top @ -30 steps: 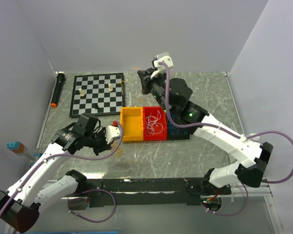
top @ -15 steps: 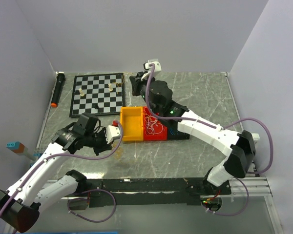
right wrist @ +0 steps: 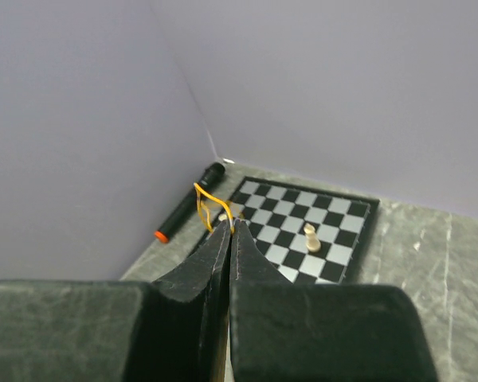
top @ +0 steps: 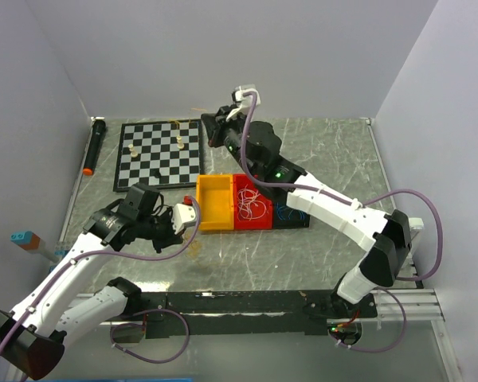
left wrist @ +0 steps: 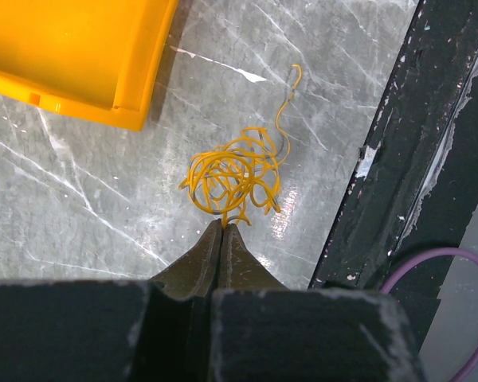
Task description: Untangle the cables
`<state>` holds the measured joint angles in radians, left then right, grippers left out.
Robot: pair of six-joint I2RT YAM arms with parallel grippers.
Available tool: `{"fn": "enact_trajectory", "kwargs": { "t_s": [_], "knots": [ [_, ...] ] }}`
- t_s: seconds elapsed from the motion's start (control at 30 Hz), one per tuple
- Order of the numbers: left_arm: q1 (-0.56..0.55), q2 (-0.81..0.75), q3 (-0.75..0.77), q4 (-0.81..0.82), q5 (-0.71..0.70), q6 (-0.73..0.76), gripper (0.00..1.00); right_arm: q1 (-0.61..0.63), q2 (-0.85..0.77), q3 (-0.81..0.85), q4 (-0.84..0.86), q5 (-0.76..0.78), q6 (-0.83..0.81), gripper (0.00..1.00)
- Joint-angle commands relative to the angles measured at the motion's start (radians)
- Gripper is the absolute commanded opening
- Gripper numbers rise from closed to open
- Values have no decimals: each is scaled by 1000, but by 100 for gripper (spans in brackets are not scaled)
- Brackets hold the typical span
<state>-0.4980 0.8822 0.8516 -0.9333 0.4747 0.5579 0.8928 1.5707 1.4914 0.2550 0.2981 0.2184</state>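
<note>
My left gripper (left wrist: 223,225) is shut low over the marble table, its tips pinching one end of a tangled yellow cable (left wrist: 237,177) that lies just in front of the yellow bin (left wrist: 80,56). My right gripper (right wrist: 229,225) is raised above the chessboard's right edge and is shut on a thin yellow cable loop (right wrist: 205,203) that sticks out past its tips. In the top view the right gripper (top: 209,126) is at the back centre. White cables (top: 251,205) lie curled in the red bin (top: 264,224). Blue cables (top: 287,213) lie in the dark tray beside it.
A chessboard (top: 159,151) with a few pale pieces (top: 180,143) lies at the back left, with a black marker with an orange tip (top: 93,147) along the left wall. The yellow bin (top: 213,203) adjoins the red one. A dark rail (left wrist: 430,143) runs along the table's near edge.
The right arm has shifted a little left and down, toward the chessboard's right edge, carrying the yellow loop. The left arm has stayed put.
</note>
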Motion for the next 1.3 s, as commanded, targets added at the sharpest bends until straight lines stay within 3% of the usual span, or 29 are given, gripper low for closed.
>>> {"fn": "enact_trajectory", "kwargs": {
  "t_s": [0.0, 0.2, 0.53, 0.87, 1.27],
  "knots": [
    [6, 1, 44, -6, 35, 7, 1, 1, 31, 59, 46, -62, -7, 0],
    [6, -9, 52, -16, 38, 4, 1, 0, 48, 24, 50, -39, 44, 0],
    [9, -9, 61, -27, 39, 7, 1, -2, 20, -193, 63, 61, 107, 0],
    [13, -5, 75, -27, 47, 2, 1, -2, -127, -416, 24, 196, 233, 0],
    [24, 17, 92, -18, 59, -10, 1, 26, -216, -473, -9, 181, 236, 0]
  ]
}}
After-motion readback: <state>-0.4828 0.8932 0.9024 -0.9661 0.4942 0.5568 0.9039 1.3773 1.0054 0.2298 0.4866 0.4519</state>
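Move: The yellow bin lies almost straight below the right hand, some 39 cm down, and that hand already pinches a yellow cable strand high in the air. Beside the bin, the red bin is about 12 cm to the hand's right and 1 cm back; the chessboard is roughly 19 cm ahead and 21 cm left, 41 cm below. From the left hand, which holds the yellow tangle, the yellow bin is about 20 cm ahead, 7 cm right and 12 cm lower. After a slight drift up and left, the right hand swoops down about 18 cm above the bins, still pinching the yellow strand, and swings some 6 cm right and a little back towards the red bin's side, its fingers tipping down by nearly 20 degrees and turning slightly clockwise. It ends by easing up a couple of centimetres while still going right and back, and the left hand keeps its shut grip on the yellow tangle, creeping up about 1.5 cm. ##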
